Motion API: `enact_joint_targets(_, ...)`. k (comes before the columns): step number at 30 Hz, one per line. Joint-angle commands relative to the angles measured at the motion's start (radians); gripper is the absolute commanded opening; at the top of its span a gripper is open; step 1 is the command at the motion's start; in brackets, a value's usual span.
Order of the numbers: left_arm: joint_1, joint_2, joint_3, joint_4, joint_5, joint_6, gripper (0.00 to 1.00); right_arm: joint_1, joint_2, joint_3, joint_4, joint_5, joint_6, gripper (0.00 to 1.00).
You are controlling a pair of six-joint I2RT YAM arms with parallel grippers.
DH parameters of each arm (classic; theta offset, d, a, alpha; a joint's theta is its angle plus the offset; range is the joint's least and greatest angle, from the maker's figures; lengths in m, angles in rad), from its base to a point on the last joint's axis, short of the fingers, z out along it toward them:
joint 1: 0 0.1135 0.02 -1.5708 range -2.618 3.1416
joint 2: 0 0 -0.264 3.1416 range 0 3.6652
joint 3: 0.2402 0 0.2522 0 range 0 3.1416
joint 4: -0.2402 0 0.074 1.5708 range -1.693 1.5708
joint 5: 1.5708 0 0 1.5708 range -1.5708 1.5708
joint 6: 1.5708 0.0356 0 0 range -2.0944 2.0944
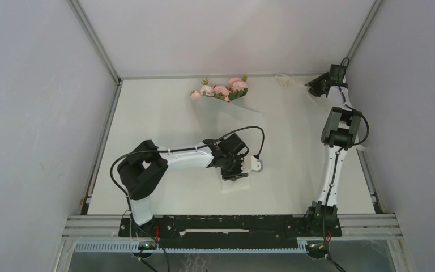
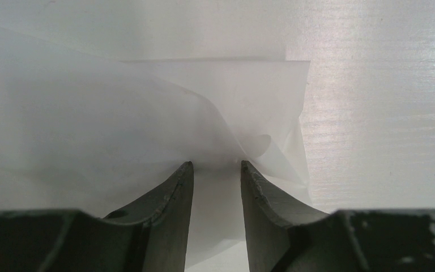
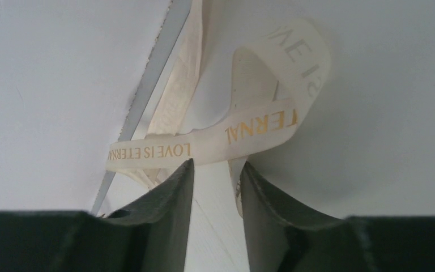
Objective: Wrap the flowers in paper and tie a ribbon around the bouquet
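The flowers (image 1: 222,89), pink blooms with green leaves, lie at the back middle of the table. The paper (image 1: 226,122) runs from them toward me as a long, loosely folded white sheet that hides the stems, so the two form a loose bouquet. My left gripper (image 1: 235,173) is at the sheet's near end. In the left wrist view its jaws (image 2: 216,163) stand apart over the layered paper (image 2: 147,113), which puckers at the fingertips. My right gripper (image 1: 312,86) is in the far right corner. Its jaws (image 3: 216,163) are parted under the cream ribbon (image 3: 204,148), which has gold lettering and crosses both tips.
White walls enclose the table on three sides. A metal frame rail (image 3: 147,73) runs along the corner beside the ribbon (image 1: 284,79). A black cable (image 1: 255,133) loops over the left wrist. The right arm (image 1: 340,130) stretches along the right edge.
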Motion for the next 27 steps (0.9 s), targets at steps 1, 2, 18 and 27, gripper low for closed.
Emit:
enact_joint_targets(1,0.008,0.082,-0.037,-0.082,0.016,-0.015,0.42,0.001,0.014,-0.008,-0.014,0.003,0.083,0.35)
enact_joint_targets(2,0.007,0.082,-0.038,-0.083,0.014,-0.013,0.42,0.001,0.013,-0.009,-0.012,0.003,0.089,0.24)
enact_joint_targets(18,0.010,0.065,-0.063,-0.059,0.011,-0.008,0.42,0.277,-1.115,-1.312,0.307,-0.135,-0.116,0.00)
enact_joint_targets(27,-0.001,0.042,-0.093,-0.039,0.009,0.005,0.42,0.523,-1.590,-1.719,0.043,0.208,-0.041,0.00)
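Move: Just at the right hand's fingertips lies the ribbon strand it is after, about 1 cm ahead, 1 cm left and 1 cm below. The ribbon's loose loop is some 15 cm to its left and 3 cm farther out; the flower heads are level with it, about 41 cm left, and the wrapped paper's middle is 41 cm left and 26 cm back. From the left hand, the strand lies roughly 45 cm ahead and 38 cm right. Dipping about 1 cm, the right hand shuts its half-open fingers on the ribbon, then sweeps it fast back some 35 cm and left 25 cm towards the paper wrap, climbing well clear of the table, easing lower at the end and turning about 30 degrees counter-clockwise. The left hand stays put, half-open fingertips on the paper's lower end. ##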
